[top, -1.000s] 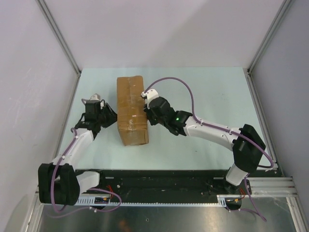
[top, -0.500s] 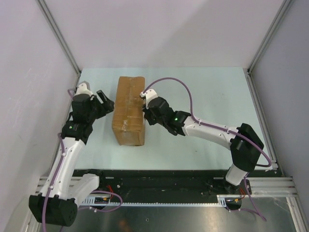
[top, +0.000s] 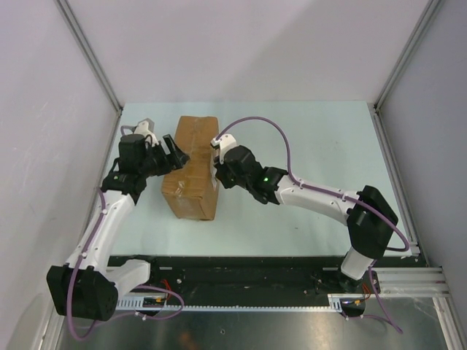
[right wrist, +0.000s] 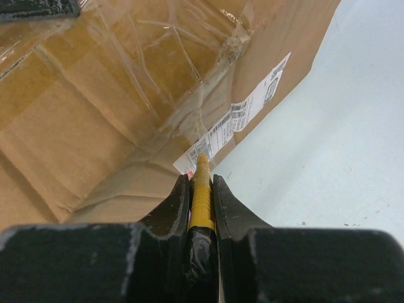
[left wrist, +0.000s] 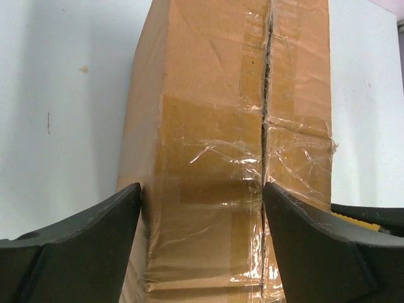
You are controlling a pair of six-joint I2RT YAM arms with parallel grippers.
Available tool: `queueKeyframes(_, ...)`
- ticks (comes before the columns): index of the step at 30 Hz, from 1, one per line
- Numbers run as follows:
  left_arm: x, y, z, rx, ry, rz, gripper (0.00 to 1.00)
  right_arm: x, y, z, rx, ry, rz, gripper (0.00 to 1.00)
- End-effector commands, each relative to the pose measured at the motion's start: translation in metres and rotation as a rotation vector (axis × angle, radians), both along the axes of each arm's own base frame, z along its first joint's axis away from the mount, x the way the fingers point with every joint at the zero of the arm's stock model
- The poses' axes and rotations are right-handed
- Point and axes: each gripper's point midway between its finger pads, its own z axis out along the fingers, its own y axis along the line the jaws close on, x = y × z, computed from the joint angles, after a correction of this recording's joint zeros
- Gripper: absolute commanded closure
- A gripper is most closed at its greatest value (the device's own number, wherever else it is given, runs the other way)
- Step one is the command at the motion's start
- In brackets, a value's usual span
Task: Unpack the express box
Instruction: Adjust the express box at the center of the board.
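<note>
The express box, a brown taped carton, lies lengthwise in mid-table, its near end skewed left. Its top seam is slit open along the tape. My left gripper hovers over the box's left half, open wide. In the left wrist view one finger is at the box's left edge and the other finger is by the seam. My right gripper is shut on a yellow utility knife, whose tip points at the box's right side beside the white label.
The pale green table is walled by grey panels with metal frame posts at left and right. A black rail runs along the near edge by the arm bases. The right arm's purple cable arcs above the box's right side.
My left gripper swung from the box's left side up over its top and opened wider. The box's near end slid left a little. The right gripper stayed against the box's right side.
</note>
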Motion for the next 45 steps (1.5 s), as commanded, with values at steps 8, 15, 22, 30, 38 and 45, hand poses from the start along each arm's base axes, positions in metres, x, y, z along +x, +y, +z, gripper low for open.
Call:
queueKeyframes(8,-0.012,-0.015,-0.024,0.016,0.031,-0.140,0.30,-0.003,-0.016,0.092,0.090,-0.197,0.062,1.00)
queueKeyframes(15,-0.023,-0.019,-0.045,0.006,0.089,-0.174,0.34,-0.070,-0.015,0.174,0.174,-0.402,0.392,1.00)
queueKeyframes(22,-0.027,-0.024,-0.053,0.001,0.106,-0.217,0.42,-0.113,0.019,0.158,0.060,-0.526,0.582,1.00)
queueKeyframes(30,-0.033,-0.019,-0.066,0.034,0.122,-0.219,0.44,-0.137,0.057,0.152,0.016,-0.639,0.660,1.00)
queueKeyframes(38,-0.031,-0.015,-0.063,0.050,0.107,-0.203,0.44,-0.135,0.075,0.150,-0.041,-0.746,0.598,1.00)
queueKeyframes(45,-0.032,-0.013,-0.069,0.064,0.116,-0.200,0.43,-0.128,0.080,0.136,-0.104,-0.775,0.592,1.00)
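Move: Just right of the left hand, which already reaches over the top from the left, stands the express box on its long side; its middle lies some 3 cm right, 1 cm ahead and 8 cm below. The top seam runs about 4 cm to that hand's right, level fore and aft. From the right hand, holding the yellow cutter beside the box's right face, the box's middle lies 7 cm left, 3 cm ahead and 5 cm below. Lifting away from the box's right side, the right hand carries the cutter up about 18 cm and back, then sinks some 7 cm while swinging left to hang high at the near end, turning counter-clockwise and tipping its fingers upward. The left hand nudges the box about 2 cm right, turning some 10 degrees clockwise and partly closing over the left top edge. ##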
